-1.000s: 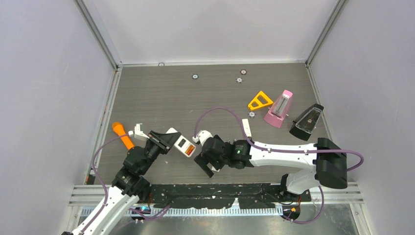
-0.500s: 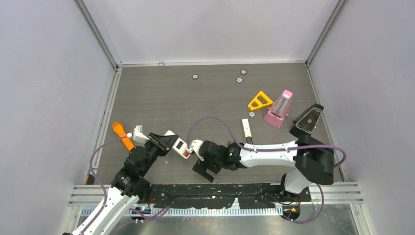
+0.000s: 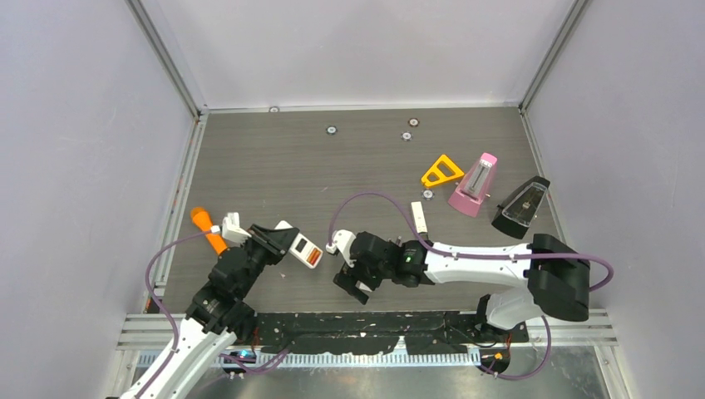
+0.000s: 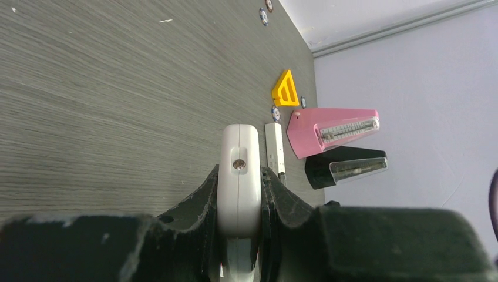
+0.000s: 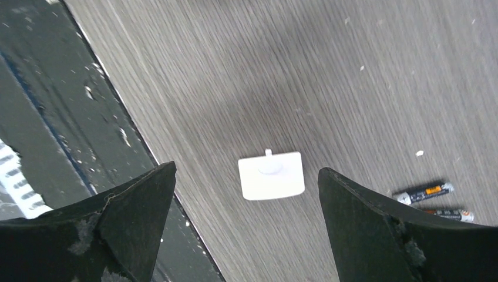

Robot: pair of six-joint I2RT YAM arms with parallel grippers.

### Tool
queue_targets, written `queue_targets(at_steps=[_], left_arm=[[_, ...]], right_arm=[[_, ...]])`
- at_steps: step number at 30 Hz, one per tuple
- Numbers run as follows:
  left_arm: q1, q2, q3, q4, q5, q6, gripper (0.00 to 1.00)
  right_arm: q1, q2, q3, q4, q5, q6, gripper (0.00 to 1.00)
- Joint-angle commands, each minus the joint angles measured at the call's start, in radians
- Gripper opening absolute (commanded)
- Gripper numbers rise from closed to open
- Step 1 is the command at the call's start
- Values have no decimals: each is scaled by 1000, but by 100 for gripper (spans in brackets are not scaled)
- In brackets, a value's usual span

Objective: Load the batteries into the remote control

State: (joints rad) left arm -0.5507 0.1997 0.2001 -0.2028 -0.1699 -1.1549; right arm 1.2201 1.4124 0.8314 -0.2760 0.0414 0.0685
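My left gripper (image 3: 287, 241) is shut on the white remote control (image 3: 301, 248), held off the table with its open compartment facing up and orange-red batteries (image 3: 312, 257) showing in it. In the left wrist view the remote (image 4: 239, 170) stands edge-on, clamped between the fingers of the left gripper (image 4: 241, 176). My right gripper (image 3: 353, 278) hangs open over the near table edge. Between its spread fingers the right wrist view shows a white battery cover (image 5: 271, 175) flat on the table below the right gripper (image 5: 247, 168). Two dark batteries (image 5: 424, 192) lie side by side to the right.
An orange cone-ended stick (image 3: 208, 229) lies left of the left gripper. A slim white bar (image 3: 419, 218), a yellow triangle (image 3: 441, 171), a pink metronome (image 3: 474, 184) and a black metronome (image 3: 520, 208) sit at the right. The black rail (image 5: 53, 117) borders the near edge.
The left gripper has carried the remote slightly left. The right wrist swung a little left, then came back right, staying open over the near edge.
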Motion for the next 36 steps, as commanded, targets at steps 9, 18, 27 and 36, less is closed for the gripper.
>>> queue_targets(at_steps=[9, 18, 27, 36], left_arm=[[0, -22, 65, -22, -48, 37, 0], [2, -20, 74, -23, -49, 42, 0], [2, -21, 76, -23, -46, 44, 0], [1, -20, 73, -20, -42, 48, 0]], right_arm=[[-23, 99, -5, -72, -2, -5, 97], [-45, 183, 35, -120, 0, 35, 91], [-59, 188, 41, -135, -12, 56, 64], [-60, 131, 36, -112, 41, 88, 45]])
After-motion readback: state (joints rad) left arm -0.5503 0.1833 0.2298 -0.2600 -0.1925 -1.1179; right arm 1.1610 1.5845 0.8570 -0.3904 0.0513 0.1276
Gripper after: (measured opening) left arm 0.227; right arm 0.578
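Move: The white battery cover lies flat on the table about 1 cm ahead of the right hand, 4 cm to its right and 6 cm below. The two loose batteries are some 12 cm ahead, 11 cm to the right, also 6 cm below; the held remote is about 8 cm ahead, 13 cm left and 7 cm above. From the left hand, the cover lies roughly 9 cm back, 19 cm right and 14 cm below. The right hand sinks about 6 cm while easing 4 cm right, then closes, pinching the battery cover's sides. ##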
